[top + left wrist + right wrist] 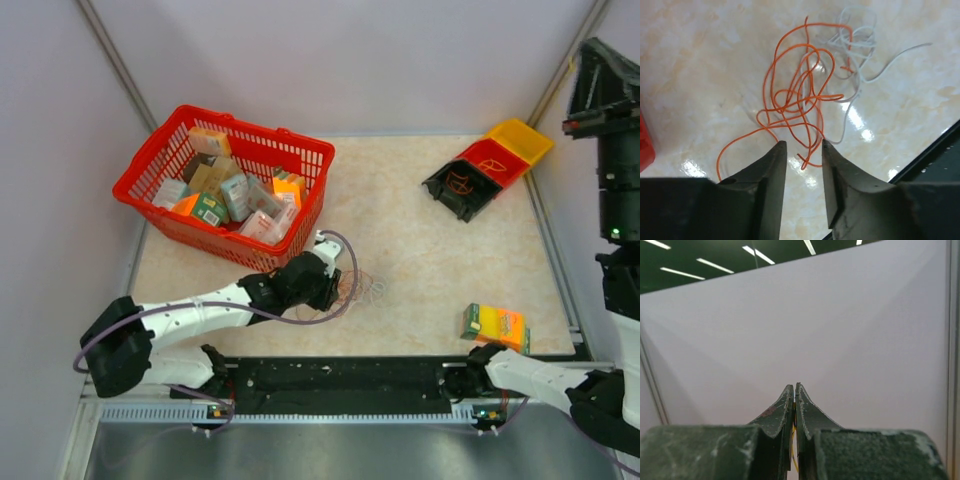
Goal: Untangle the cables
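Observation:
The cables [362, 288] lie as a small loose tangle on the marble-look tabletop, just right of my left gripper [335, 285]. In the left wrist view the orange loops [797, 100] spread ahead of my fingertips and whitish strands [856, 47] trail off behind them. My left gripper [803, 142] is open, with a free orange end lying on the table between its tips and nothing pinched. My right gripper [478, 358] is raised high above the table at the right. My right gripper [795, 386] is shut and faces the bare back wall; a thin yellow line shows in the slit between its fingers.
A red wire basket [150, 175] full of small boxes stands at the back left, close to my left arm. Yellow [522, 140], red [490, 160] and black [455, 185] bins sit at the back right. An orange-and-green box [495, 325] lies front right. A black rail [932, 152] borders the near edge.

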You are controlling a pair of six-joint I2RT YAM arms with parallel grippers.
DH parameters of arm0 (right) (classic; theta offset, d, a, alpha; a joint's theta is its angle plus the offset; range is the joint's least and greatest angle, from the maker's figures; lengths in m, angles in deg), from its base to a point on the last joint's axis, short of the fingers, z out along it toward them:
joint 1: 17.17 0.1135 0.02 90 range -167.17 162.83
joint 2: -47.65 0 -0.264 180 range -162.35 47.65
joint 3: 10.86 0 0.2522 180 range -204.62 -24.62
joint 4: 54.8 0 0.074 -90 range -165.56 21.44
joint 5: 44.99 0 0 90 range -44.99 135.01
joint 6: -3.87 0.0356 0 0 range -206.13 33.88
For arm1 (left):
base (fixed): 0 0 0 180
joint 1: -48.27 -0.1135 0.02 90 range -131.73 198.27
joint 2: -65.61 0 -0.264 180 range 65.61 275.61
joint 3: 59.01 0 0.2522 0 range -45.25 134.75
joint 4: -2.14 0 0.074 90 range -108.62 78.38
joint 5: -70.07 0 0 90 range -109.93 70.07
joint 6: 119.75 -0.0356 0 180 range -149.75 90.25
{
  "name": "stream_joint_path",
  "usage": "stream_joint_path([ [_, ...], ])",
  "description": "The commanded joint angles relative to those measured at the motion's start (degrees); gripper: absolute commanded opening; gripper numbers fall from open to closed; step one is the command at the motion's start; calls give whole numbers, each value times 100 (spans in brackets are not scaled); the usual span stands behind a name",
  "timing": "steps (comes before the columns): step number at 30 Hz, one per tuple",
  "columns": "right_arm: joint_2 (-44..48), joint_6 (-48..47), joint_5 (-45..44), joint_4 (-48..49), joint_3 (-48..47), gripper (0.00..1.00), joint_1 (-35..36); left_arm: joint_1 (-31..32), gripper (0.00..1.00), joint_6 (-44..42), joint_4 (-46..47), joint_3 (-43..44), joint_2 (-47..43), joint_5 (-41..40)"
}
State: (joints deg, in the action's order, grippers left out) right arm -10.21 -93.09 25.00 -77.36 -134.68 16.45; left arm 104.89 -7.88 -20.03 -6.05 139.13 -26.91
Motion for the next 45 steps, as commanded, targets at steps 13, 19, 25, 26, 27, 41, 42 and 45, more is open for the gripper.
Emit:
stream_joint_path([
  [13,408,116,-591,703,2215,0,30,7,67,-192,-153,483,-1515,988],
  [19,144,186,-689,827,2936,0,-31,7,69,-130,-170,475,-1595,1102],
  [25,-102,651,-671,784,4070,0,-382,7,70,-51,-127,396,-1788,1173],
  [26,-154,939,-636,626,4245,0,-444,7,70,-51,-126,404,-1806,1199],
  [27,-198,1255,-549,416,4360,0,-540,7,70,-68,-118,395,-1840,1199],
  [41,-305,4219,84,-2916,6487,1,-603,7,71,-78,32,316,-1903,1454],
  [42,-208,4351,137,-2952,6636,1,-603,7,71,-60,58,316,-1868,1489],
  [45,-23,4519,366,-2926,7015,7,-603,7,71,-16,128,307,-1797,1586],
])
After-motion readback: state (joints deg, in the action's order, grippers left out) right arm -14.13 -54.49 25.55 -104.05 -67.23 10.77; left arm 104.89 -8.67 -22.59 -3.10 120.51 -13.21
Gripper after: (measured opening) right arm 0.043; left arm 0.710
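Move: The orange tangle lies about 6 cm ahead of the part-open left hand, 4 cm to its right and 7 below; the white cable is level with the tangle, 5 cm farther right. The yellow cable is already pinched high in the right hand, bound for bare table roughly 6 cm ahead, 4 left and 69 below; from that hand the white cable lies 5 ahead and 16 left, the snack box 4 back and 10 right, both near table height. The yellow cable, still pinched in the right hand, is carried down about 60 cm towards the bare table between white cable and snack box, first swinging forward and a little left, then drawing back, while the fingers tip some 90 degrees from slanting up to steeply down. The left hand rises away from the orange tangle by about 12 cm, drawing slightly back, tilting and opening wider. ##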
